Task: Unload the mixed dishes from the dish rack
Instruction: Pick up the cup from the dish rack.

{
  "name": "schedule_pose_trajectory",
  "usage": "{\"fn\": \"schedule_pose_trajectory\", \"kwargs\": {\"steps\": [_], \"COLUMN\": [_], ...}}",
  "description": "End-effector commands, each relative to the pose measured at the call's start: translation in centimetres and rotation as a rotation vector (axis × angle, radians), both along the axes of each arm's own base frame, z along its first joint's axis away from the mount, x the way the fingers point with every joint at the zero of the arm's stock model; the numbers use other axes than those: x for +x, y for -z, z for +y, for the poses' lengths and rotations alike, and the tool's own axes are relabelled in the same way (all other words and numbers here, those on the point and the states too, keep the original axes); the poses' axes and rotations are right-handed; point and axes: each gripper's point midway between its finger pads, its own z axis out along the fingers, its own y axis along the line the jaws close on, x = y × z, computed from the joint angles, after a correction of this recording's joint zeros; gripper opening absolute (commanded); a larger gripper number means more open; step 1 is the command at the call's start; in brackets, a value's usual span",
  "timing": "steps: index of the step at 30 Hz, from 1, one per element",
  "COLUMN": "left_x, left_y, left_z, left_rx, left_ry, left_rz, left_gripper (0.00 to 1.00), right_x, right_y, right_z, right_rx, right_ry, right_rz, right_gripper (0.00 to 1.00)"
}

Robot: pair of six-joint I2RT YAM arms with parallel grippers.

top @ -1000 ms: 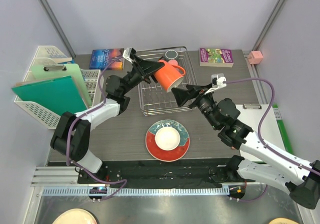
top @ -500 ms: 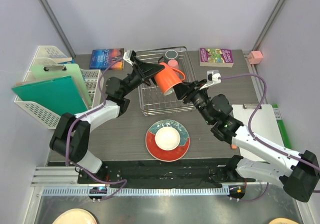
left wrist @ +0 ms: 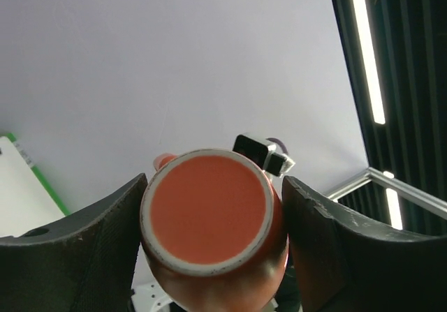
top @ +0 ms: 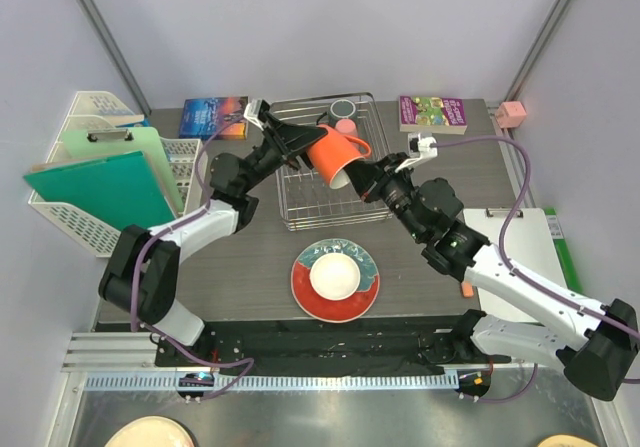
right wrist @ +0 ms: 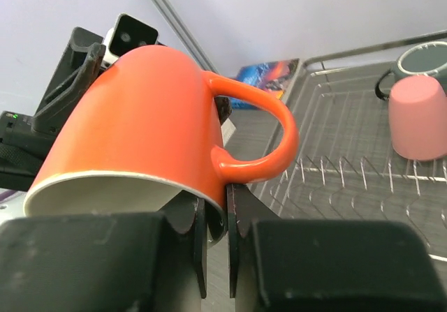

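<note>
The orange mug (top: 335,154) hangs tilted above the dish rack (top: 330,207), held from both sides. My left gripper (top: 312,147) is shut on its body at the base end (left wrist: 209,218). My right gripper (top: 358,180) pinches the mug's rim (right wrist: 140,123) just under the handle, one finger inside and one outside. In the rack's far end stand the pink cup (top: 345,126) and the dark grey mug (top: 343,108). The teal plate (top: 300,287) lies on the table in front of the rack with the small bowl (top: 334,276) on it.
A white lattice basket (top: 70,222) holding green clipboards stands at the left. Two books (top: 213,117) (top: 433,113) lie along the back edge beside the rack. A clipboard (top: 530,252) lies at the right, and a small pink object (top: 512,114) sits in the back right corner.
My right gripper came in from the right and shut on the mug's rim below the handle. The left gripper kept its hold and the mug barely shifted.
</note>
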Motion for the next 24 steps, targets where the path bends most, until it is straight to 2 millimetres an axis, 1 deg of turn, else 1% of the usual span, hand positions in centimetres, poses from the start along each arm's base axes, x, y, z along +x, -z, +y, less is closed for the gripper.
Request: {"fn": "schedule_pose_trajectory", "kwargs": {"steps": [1, 2, 3, 4, 5, 6, 7, 8, 9, 10, 11, 12, 13, 14, 15, 16, 17, 18, 19, 20, 21, 22, 23, 24], "left_x": [-2.1, -0.6, 0.1, 1.3, 2.4, 3.1, 3.8, 5.0, 5.7, 6.4, 7.4, 8.0, 8.4, 8.5, 9.0, 8.7, 8.5, 8.8, 8.6, 8.4, 8.0, 7.7, 7.5, 7.1], "left_y": [-2.0, -0.8, -0.7, 0.3, 0.8, 0.9, 1.8, 2.0, 2.0, 3.2, 3.8, 4.5, 5.9, 6.3, 6.9, 8.3, 8.5, 9.0, 9.8, 10.7, 10.7, 12.0, 12.3, 12.3], "left_z": [0.4, 0.6, 0.9, 1.2, 1.9, 2.4, 2.8, 3.7, 4.1, 4.6, 5.6, 6.3, 7.0, 7.5, 8.3, 8.8, 9.3, 10.0, 10.5, 10.9, 11.2, 12.0, 12.6, 13.1], "left_rx": [0.093, 0.158, 0.186, 0.240, 0.270, 0.308, 0.348, 0.364, 0.389, 0.430, 0.455, 0.491, 0.545, 0.573, 0.613, 0.657, 0.667, 0.677, 0.689, 0.704, 0.707, 0.744, 0.759, 0.770], "left_ry": [0.007, -0.042, -0.073, -0.122, -0.171, -0.220, -0.244, -0.298, -0.328, -0.340, -0.382, -0.409, -0.423, -0.443, -0.498, -0.504, -0.529, -0.572, -0.586, -0.598, -0.611, -0.638, -0.656, -0.678], "left_rz": [-0.229, -0.215, -0.212, -0.147, -0.126, -0.156, -0.113, -0.085, -0.093, -0.031, 0.008, 0.032, 0.101, 0.125, 0.145, 0.197, 0.213, 0.245, 0.283, 0.311, 0.319, 0.379, 0.404, 0.423], "left_gripper": [0.82, 0.88, 0.95, 1.00, 1.00, 1.00, 1.00, 1.00, 1.00, 1.00, 1.00, 1.00, 1.00, 1.00, 1.00, 1.00, 1.00, 1.00, 1.00, 1.00, 1.00, 1.00, 1.00, 1.00], "right_x": [0.0, -0.2, -0.5, -0.8, -1.3, -1.6, -1.9, -2.2, -2.5, -2.6, -3.0, -3.1, -3.0, -3.7, -3.7, -3.8, -4.5, -4.7, -4.7, -5.0, -5.3, -5.4, -5.7, -5.8], "right_y": [-3.8, -4.1, -4.3, -4.3, -4.8, -4.8, -5.0, -6.0, -5.3, -5.2, -6.7, -4.5, -4.1, -3.9, -3.3, -3.0, -2.3, -1.7, -0.9, 0.6, 1.8, 2.8, 4.2, 4.8], "right_z": [-2.7, -3.5, -4.2, -4.7, -5.4, -6.2, -6.6, -7.3, -8.1, -8.4, -9.0, -9.2, -10.2, -11.2, -11.6, -12.5, -13.0, -13.0, -12.9, -12.8, -12.9, -12.9, -13.4, -13.5], "right_rx": [-0.048, -0.058, -0.083, -0.104, -0.107, -0.132, -0.144, -0.137, -0.176, -0.193, -0.185, -0.274, -0.301, -0.323, -0.345, -0.352, -0.377, -0.365, -0.378, -0.399, -0.391, -0.394, -0.408, -0.403], "right_ry": [0.093, 0.120, 0.133, 0.143, 0.153, 0.170, 0.179, 0.193, 0.211, 0.221, 0.229, 0.237, 0.283, 0.307, 0.331, 0.371, 0.380, 0.382, 0.383, 0.382, 0.391, 0.406, 0.438, 0.451], "right_rz": [0.000, 0.008, 0.028, 0.041, 0.043, 0.065, 0.071, 0.067, 0.103, 0.119, 0.120, 0.201, 0.238, 0.294, 0.330, 0.360, 0.404, 0.439, 0.472, 0.512, 0.562, 0.599, 0.642, 0.664], "right_gripper": [0.01, 0.01, 0.01, 0.01, 0.01, 0.01, 0.01, 0.01, 0.01, 0.01, 0.01, 0.01, 0.01, 0.01, 0.01, 0.01, 0.01, 0.01, 0.01, 0.01, 0.01, 0.01, 0.01, 0.01]}}
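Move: The orange cup is off the rack, held by both hands. Its middle lies about 4 cm right and 1 cm back of the left hand point at the same height, and about 5 cm left, 3 cm ahead and 2 cm above the right hand point, which has the rim beside the handle. From the right hand, the pink cup is some 16 cm ahead and 1 cm left, with the dark mug 7 cm beyond it, both roughly 15 cm lower. The orange cup passes to the right hand, which keeps its pinch on the rim and carries it about 12 cm right and 5 cm back, tipping fingers-down and turning clockwise. The left fingers open wide and let go of the cup body; that hand withdraws left, down and forward, roughly 10 cm each way, rolling its left side up and swinging counter-clockwise. ##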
